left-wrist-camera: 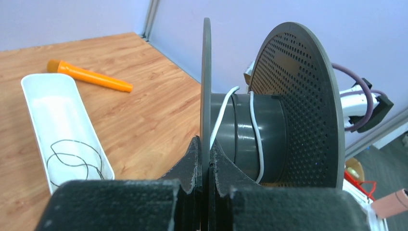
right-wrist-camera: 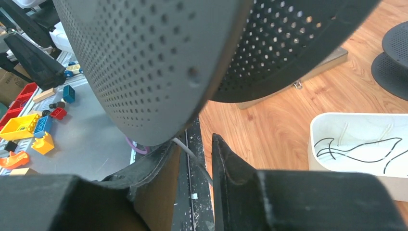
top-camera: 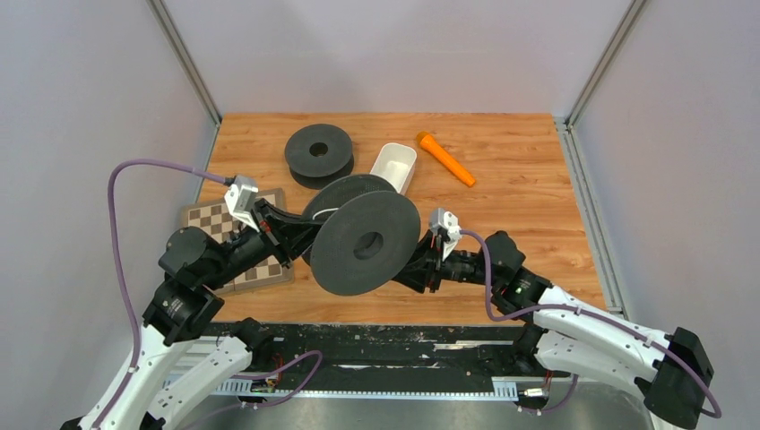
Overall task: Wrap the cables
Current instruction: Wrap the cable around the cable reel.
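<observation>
A large black spool (top-camera: 366, 242) hangs tilted above the table. My left gripper (left-wrist-camera: 207, 154) is shut on the spool's thin flange (left-wrist-camera: 206, 86). A whitish cable (left-wrist-camera: 255, 125) winds around the spool's hub. From the spool's edge the whitish cable (right-wrist-camera: 190, 151) runs down through the gap of my right gripper (right-wrist-camera: 195, 149), whose jaws stand apart without pinching it. That right gripper (top-camera: 414, 269) sits just under the spool's right side. A dark cable (left-wrist-camera: 72, 161) lies coiled in the white tray (left-wrist-camera: 33, 101); the right wrist view also shows this dark cable (right-wrist-camera: 356, 147).
The white tray (top-camera: 394, 166) stands behind the spool, with an orange marker (top-camera: 445, 159) to its right. A second black spool (top-camera: 319, 152) rests at the back left. A chessboard (top-camera: 215, 219) lies under the left arm. Toy bricks (right-wrist-camera: 29, 127) lie off the table.
</observation>
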Controlling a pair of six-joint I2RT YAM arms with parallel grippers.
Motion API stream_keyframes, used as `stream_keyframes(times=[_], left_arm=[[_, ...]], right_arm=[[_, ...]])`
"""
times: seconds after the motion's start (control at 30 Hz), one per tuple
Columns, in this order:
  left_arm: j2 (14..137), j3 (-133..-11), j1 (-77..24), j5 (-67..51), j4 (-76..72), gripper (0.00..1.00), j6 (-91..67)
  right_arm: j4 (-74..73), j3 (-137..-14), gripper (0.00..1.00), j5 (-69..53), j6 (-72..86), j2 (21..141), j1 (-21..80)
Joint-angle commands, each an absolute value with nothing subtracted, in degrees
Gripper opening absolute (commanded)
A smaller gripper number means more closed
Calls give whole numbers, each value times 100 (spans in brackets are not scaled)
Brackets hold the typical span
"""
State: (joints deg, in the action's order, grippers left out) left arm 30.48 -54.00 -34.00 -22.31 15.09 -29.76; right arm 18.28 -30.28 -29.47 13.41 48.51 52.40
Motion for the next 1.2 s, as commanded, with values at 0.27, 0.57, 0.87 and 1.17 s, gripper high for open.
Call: stream_keyframes(times=[0.27, 0.57, 0.87, 1.17], left_arm=[[3003, -5274, -3375, -1212, 626, 0, -4016], [3008, -5235, -3376, -1053, 443, 0, -4370], [3091, -5431, -3376, -985, 521, 0, -4567], [3143, -5568, -3375, -1026, 549, 0, -4679]], right_arm=[[3696, -2304, 33, -2470, 1575, 5341, 5413], [4759, -2153, 51, -2063, 1493, 5817, 5505], [5618, -1885, 57, -595, 639, 6108, 5847], [6167, -2253, 62, -568, 198, 7245, 5878]])
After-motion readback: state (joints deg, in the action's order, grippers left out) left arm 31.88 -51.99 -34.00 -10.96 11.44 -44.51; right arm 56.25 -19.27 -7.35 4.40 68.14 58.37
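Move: The white cable's loose strand comes off the underside of the reel and hangs right at my right hand's half-open fingertips, about 2 cm farther left and 2 cm lower. The reel's middle is some 14 cm above that hand, 3 cm ahead and 4 cm to the left. The white box lies about 22 cm ahead, 4 cm left and 22 cm below. From my left hand, the strand is roughly 11 cm right, 2 cm back and 16 cm down. My right hand sinks about 4 cm and edges left below the reel. It then sweeps some 5 cm forward beside the hanging strand, swinging clockwise nearly 20 degrees and tipping as the fingers open to roughly double their gap. My left hand keeps its pinch on the reel's flange, easing it about 3 cm forward while tilting and turning it. ##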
